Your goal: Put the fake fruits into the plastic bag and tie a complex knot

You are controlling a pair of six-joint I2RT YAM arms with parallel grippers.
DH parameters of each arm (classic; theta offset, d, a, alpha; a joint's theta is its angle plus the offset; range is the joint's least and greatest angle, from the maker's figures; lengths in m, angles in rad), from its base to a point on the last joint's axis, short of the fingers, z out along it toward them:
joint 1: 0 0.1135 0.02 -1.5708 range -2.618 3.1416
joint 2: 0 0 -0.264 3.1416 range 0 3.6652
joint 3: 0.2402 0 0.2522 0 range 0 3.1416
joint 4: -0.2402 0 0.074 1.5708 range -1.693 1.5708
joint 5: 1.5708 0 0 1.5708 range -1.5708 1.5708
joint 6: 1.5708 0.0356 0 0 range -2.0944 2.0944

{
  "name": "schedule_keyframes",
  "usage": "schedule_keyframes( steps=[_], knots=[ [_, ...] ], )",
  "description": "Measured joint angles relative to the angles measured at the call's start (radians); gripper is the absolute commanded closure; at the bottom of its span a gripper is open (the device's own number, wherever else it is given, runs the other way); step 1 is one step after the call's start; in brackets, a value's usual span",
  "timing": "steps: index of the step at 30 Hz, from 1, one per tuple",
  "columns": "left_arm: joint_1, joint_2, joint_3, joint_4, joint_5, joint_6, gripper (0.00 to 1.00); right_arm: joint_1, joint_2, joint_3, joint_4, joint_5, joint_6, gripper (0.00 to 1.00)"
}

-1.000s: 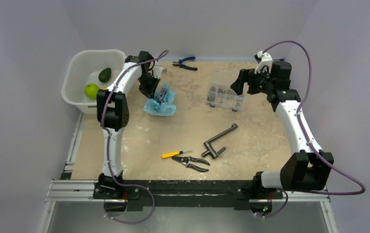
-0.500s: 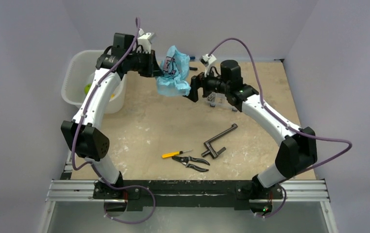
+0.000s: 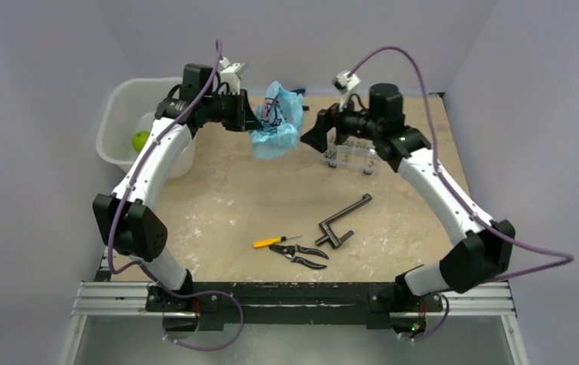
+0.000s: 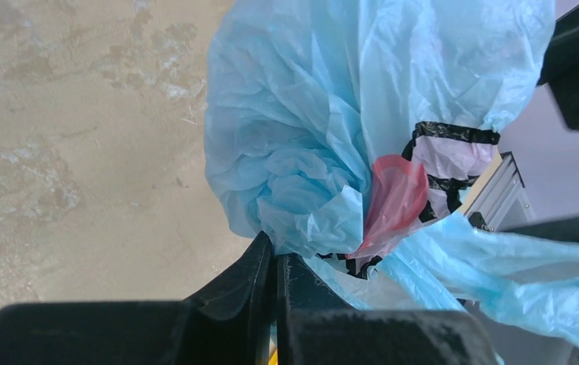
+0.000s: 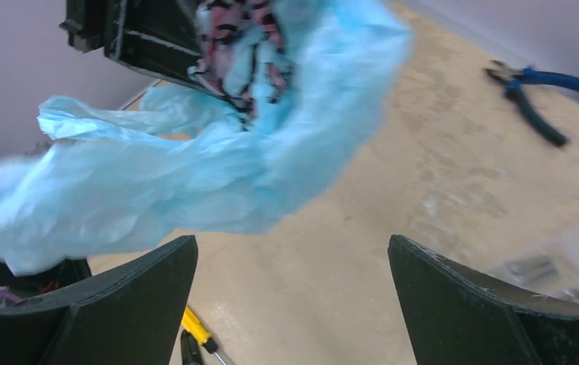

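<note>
The light-blue plastic bag (image 3: 275, 128) with dark and pink print hangs crumpled in the air above the back of the table. My left gripper (image 3: 250, 118) is shut on its film from the left. In the left wrist view the jaws (image 4: 275, 257) are pressed together on a fold of the bag (image 4: 309, 137). My right gripper (image 3: 314, 134) stands open just right of the bag, apart from it. Its fingers (image 5: 290, 239) are spread wide beside the bag (image 5: 195, 175), with nothing between them. One bright green round fake fruit (image 3: 140, 140) lies in the white tub (image 3: 119, 99). No knot is in view.
A clear compartment box (image 3: 351, 152) sits under the right wrist. A dark metal clamp (image 3: 341, 223), a yellow screwdriver (image 3: 275, 242) and black pliers (image 3: 302, 255) lie mid-table. Blue pliers (image 5: 537, 99) lie at the back edge. The left forearm crosses over the tub.
The left gripper has lifted the bag off the table and carried it up and right. The right arm swung in towards the bag, then drew back a little to the right.
</note>
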Motion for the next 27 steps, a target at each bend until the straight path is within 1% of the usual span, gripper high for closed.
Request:
schedule_keyframes(
  steps=[3, 5, 8, 10, 13, 16, 17, 18, 20, 22, 23, 25, 27],
  knots=[
    [0.006, -0.032, -0.006, 0.023, -0.002, 0.009, 1.0, -0.09, -0.097, 0.012, -0.053, -0.01, 0.01, 0.01],
    [0.006, -0.055, -0.017, 0.042, -0.002, 0.009, 1.0, -0.103, -0.134, 0.043, -0.038, -0.01, 0.048, 0.01],
    [0.005, -0.068, -0.019, 0.061, 0.005, 0.008, 1.0, -0.063, -0.134, 0.097, 0.029, 0.013, 0.115, 0.01],
    [0.0, -0.068, -0.019, 0.071, 0.007, 0.007, 1.0, -0.032, -0.114, 0.101, 0.064, 0.036, 0.148, 0.01],
    [-0.01, -0.068, -0.019, 0.085, 0.019, -0.002, 1.0, 0.026, -0.054, 0.079, 0.096, 0.076, 0.175, 0.01],
    [-0.016, -0.073, -0.031, 0.126, 0.076, -0.026, 1.0, 0.068, 0.002, 0.023, 0.099, 0.111, 0.177, 0.01],
    [-0.016, -0.08, -0.042, 0.143, 0.106, -0.034, 1.0, 0.076, 0.013, 0.0, 0.094, 0.124, 0.171, 0.04],
    [-0.016, -0.088, -0.053, 0.155, 0.131, -0.043, 1.0, 0.082, 0.021, -0.024, 0.085, 0.134, 0.159, 0.12],
    [-0.012, -0.112, -0.08, 0.181, 0.198, -0.066, 1.0, 0.08, 0.022, -0.069, 0.058, 0.152, 0.126, 0.24],
    [-0.004, -0.143, -0.106, 0.213, 0.273, -0.102, 1.0, 0.073, 0.007, -0.106, 0.058, 0.141, 0.091, 0.43],
    [0.002, -0.158, -0.118, 0.232, 0.309, -0.125, 1.0, 0.069, -0.011, -0.131, 0.062, 0.131, 0.074, 0.59],
    [0.013, -0.183, -0.148, 0.284, 0.385, -0.189, 1.0, 0.065, -0.062, -0.171, 0.068, 0.09, 0.04, 0.99],
    [0.027, -0.205, -0.182, 0.35, 0.444, -0.259, 1.0, 0.065, -0.108, -0.18, 0.071, 0.052, 0.006, 1.0]
  ],
)
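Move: The plastic bag, already pinched in the left fingers, has its middle about 5 cm right, 2 cm ahead and 2 cm above that hand. From the right hand, the bag's middle lies roughly 9 cm left and 1 cm ahead, about level. Down on the table, about 28 cm below the right hand, the parts box sits some 11 cm right and 5 cm ahead, the blue pliers 20 cm ahead and 6 cm left. Swing the open right gripper up about 11 cm beside the bag, going right and then back left, then dip it some 15 cm and shut its fingers on the bag's loose right-hand film, drawing back and slightly up as they close. Keep the left grip; raise that hand about 9 cm, then pull it back too, rolling its left side down and turning it clockwise. ##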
